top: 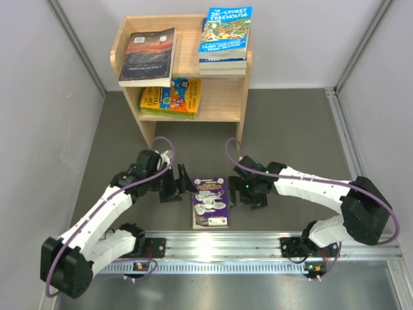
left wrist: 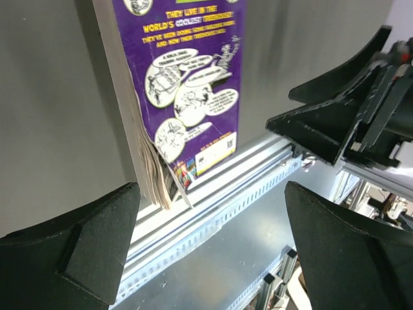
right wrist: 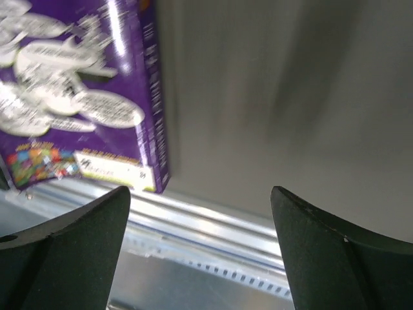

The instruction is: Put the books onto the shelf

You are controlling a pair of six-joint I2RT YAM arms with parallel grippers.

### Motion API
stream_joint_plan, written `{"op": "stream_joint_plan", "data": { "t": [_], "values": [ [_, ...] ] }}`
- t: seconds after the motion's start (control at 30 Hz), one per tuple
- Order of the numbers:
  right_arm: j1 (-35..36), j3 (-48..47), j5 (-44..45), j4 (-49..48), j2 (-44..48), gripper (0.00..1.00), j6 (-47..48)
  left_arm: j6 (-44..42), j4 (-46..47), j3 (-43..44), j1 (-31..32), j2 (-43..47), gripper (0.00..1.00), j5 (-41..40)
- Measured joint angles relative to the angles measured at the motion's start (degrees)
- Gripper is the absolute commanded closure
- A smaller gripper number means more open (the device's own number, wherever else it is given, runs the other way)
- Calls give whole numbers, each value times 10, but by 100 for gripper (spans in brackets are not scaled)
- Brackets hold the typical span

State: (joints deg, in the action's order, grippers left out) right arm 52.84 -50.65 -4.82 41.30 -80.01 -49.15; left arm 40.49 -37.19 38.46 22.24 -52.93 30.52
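Observation:
A purple book (top: 210,201) lies flat on the grey table between my two grippers, its near end at the metal rail. My left gripper (top: 186,187) stands open just left of it, touching nothing. The left wrist view shows the book (left wrist: 187,71) ahead of the gripper (left wrist: 213,248), whose jaws are wide apart. My right gripper (top: 234,191) is open just right of the book (right wrist: 84,97), nothing between its fingers (right wrist: 64,252). The wooden shelf (top: 227,97) stands at the back. It holds a dark brown book (top: 147,57), a blue stack (top: 224,39) and yellow-orange books (top: 171,97) below.
An aluminium rail (top: 219,245) runs along the near edge, with both arm bases on it. Grey wall panels (top: 39,129) close in the left and right sides. In the left wrist view my right gripper (left wrist: 348,110) shows at the upper right.

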Motion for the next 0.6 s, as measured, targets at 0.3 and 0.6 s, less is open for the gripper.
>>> {"op": "stream_joint_plan", "data": {
  "t": [0.3, 0.6],
  "values": [
    [-43, 94, -59, -231, -35, 12, -26, 48, 116, -81, 38, -121, 1, -40],
    [-45, 139, -120, -506, -102, 18, -102, 167, 388, -179, 53, -218, 5, 83]
  ]
}}
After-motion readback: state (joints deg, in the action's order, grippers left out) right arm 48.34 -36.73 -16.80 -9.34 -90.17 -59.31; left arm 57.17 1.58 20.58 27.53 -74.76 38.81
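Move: The purple book lies between the two hands, back cover up and spine to the right. Its middle is some 8 cm to the right of the left hand, about 3 cm nearer the base and 11 cm below. From the right hand it is about 9 cm to the left, level fore and aft, and 4 cm below. The shelf's right leg stands about 23 cm ahead of the right hand and 3 cm to its right, and the metal rail crosses straight back of that hand, about 13 cm away. The left hand sinks about 9.5 cm beside the book with its fingers wide open, then pushes to the right some 3 cm with the wrist tipping, so that the open fingers come over and around the book's loose page edge and work into the leaves. The right hand, also open, dips a little and then sweeps left and forward towards the spine side, rolling some 30 degrees so its fingers slant left under the wrist, and ends straddling the spine edge at the half away from the rail, with neither gripper closed. ##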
